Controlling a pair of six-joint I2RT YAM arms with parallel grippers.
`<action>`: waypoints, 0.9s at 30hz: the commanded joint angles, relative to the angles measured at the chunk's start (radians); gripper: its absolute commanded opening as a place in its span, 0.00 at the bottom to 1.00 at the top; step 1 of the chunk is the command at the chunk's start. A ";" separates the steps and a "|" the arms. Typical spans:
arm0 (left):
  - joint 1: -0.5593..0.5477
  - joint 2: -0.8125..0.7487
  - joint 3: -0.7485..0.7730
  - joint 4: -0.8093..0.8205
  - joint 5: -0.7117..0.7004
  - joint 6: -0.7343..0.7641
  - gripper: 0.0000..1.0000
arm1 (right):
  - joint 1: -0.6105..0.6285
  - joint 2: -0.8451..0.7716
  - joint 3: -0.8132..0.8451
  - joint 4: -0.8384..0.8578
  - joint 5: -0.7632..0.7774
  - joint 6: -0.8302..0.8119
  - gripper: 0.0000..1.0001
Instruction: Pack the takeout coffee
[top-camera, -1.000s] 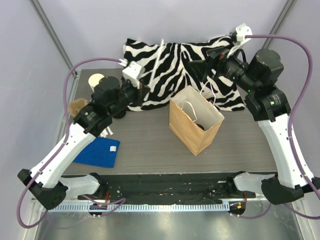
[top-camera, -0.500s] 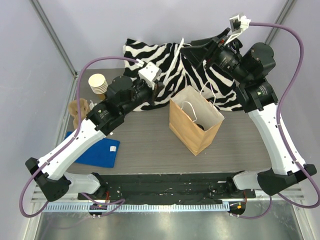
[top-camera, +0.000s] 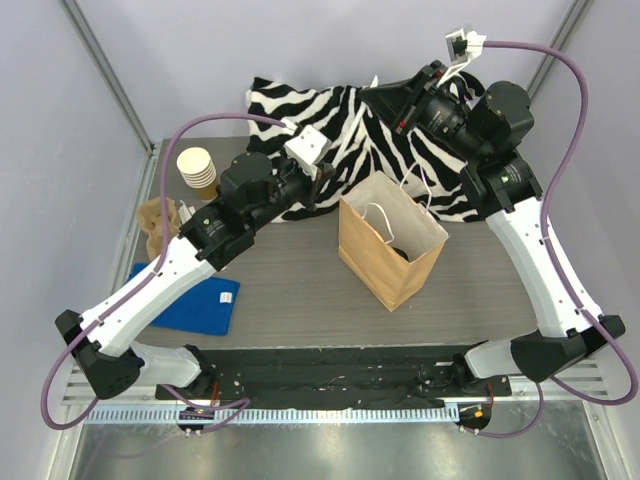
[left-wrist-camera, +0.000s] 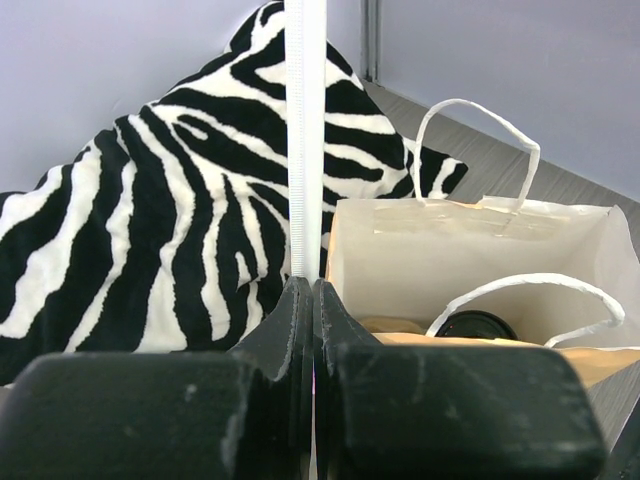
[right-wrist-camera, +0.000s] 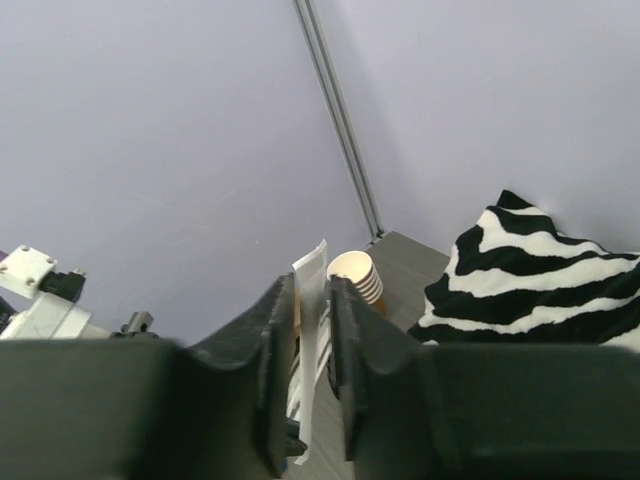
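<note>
The takeout coffee's black lid (left-wrist-camera: 478, 325) shows deep inside the brown paper bag (top-camera: 385, 275); its cup is hidden. My left gripper (top-camera: 322, 180) is shut on the lower end of a long white wrapped straw (left-wrist-camera: 305, 150), just left of the bag's mouth. The straw rises to my right gripper (top-camera: 390, 98), which hangs above the zebra cloth (top-camera: 330, 125). In the right wrist view the straw (right-wrist-camera: 312, 330) stands between the narrowed jaws of the right gripper (right-wrist-camera: 312, 285), against the left finger, with a slim gap at the right finger.
A stack of lidless paper cups (top-camera: 198, 168) stands at the table's back left, with a brown holder (top-camera: 155, 215) near it. A blue cloth (top-camera: 195, 303) lies at the front left. The bag's white handles (left-wrist-camera: 480, 130) stick up.
My left arm carried the straw right, toward the bag. My right arm swung up and left, and its jaws narrowed from wide open round the straw's top.
</note>
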 joint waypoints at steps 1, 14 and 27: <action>-0.016 -0.004 0.029 0.076 -0.026 0.032 0.00 | 0.006 -0.004 0.026 0.044 0.014 0.013 0.14; 0.024 -0.044 0.028 -0.008 -0.208 -0.013 0.91 | 0.006 -0.022 0.104 -0.065 0.135 -0.151 0.01; 0.283 -0.028 0.085 -0.259 -0.148 -0.221 1.00 | 0.006 -0.041 0.289 -0.638 0.215 -0.515 0.01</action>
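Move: The right hand has the paper-wrapped white straw's upper end between its not yet closed fingers; the straw's middle lies about 7 cm below it, some 3 cm to its left and 2 cm back. From the left hand, gripping the lower part, that middle is about 7 cm above, 3 cm right and 2 cm ahead. The takeout bag stands roughly 15 cm right of the left hand, 1 cm ahead and 27 cm below; the black lids are 14 cm ahead, 23 cm left and 38 cm below. The right fingers close fully and pinch the straw near its top, then the left fingers open wide, let go of its lower part and draw away to the left by about 11 cm, also forward and slightly down, swinging counter-clockwise towards the side with the black lids. Once the left fingers are open, the right hand carries the straw some 5 cm right towards the bag, rising a little and ending slightly back, while it turns clockwise and its left side rolls down. ##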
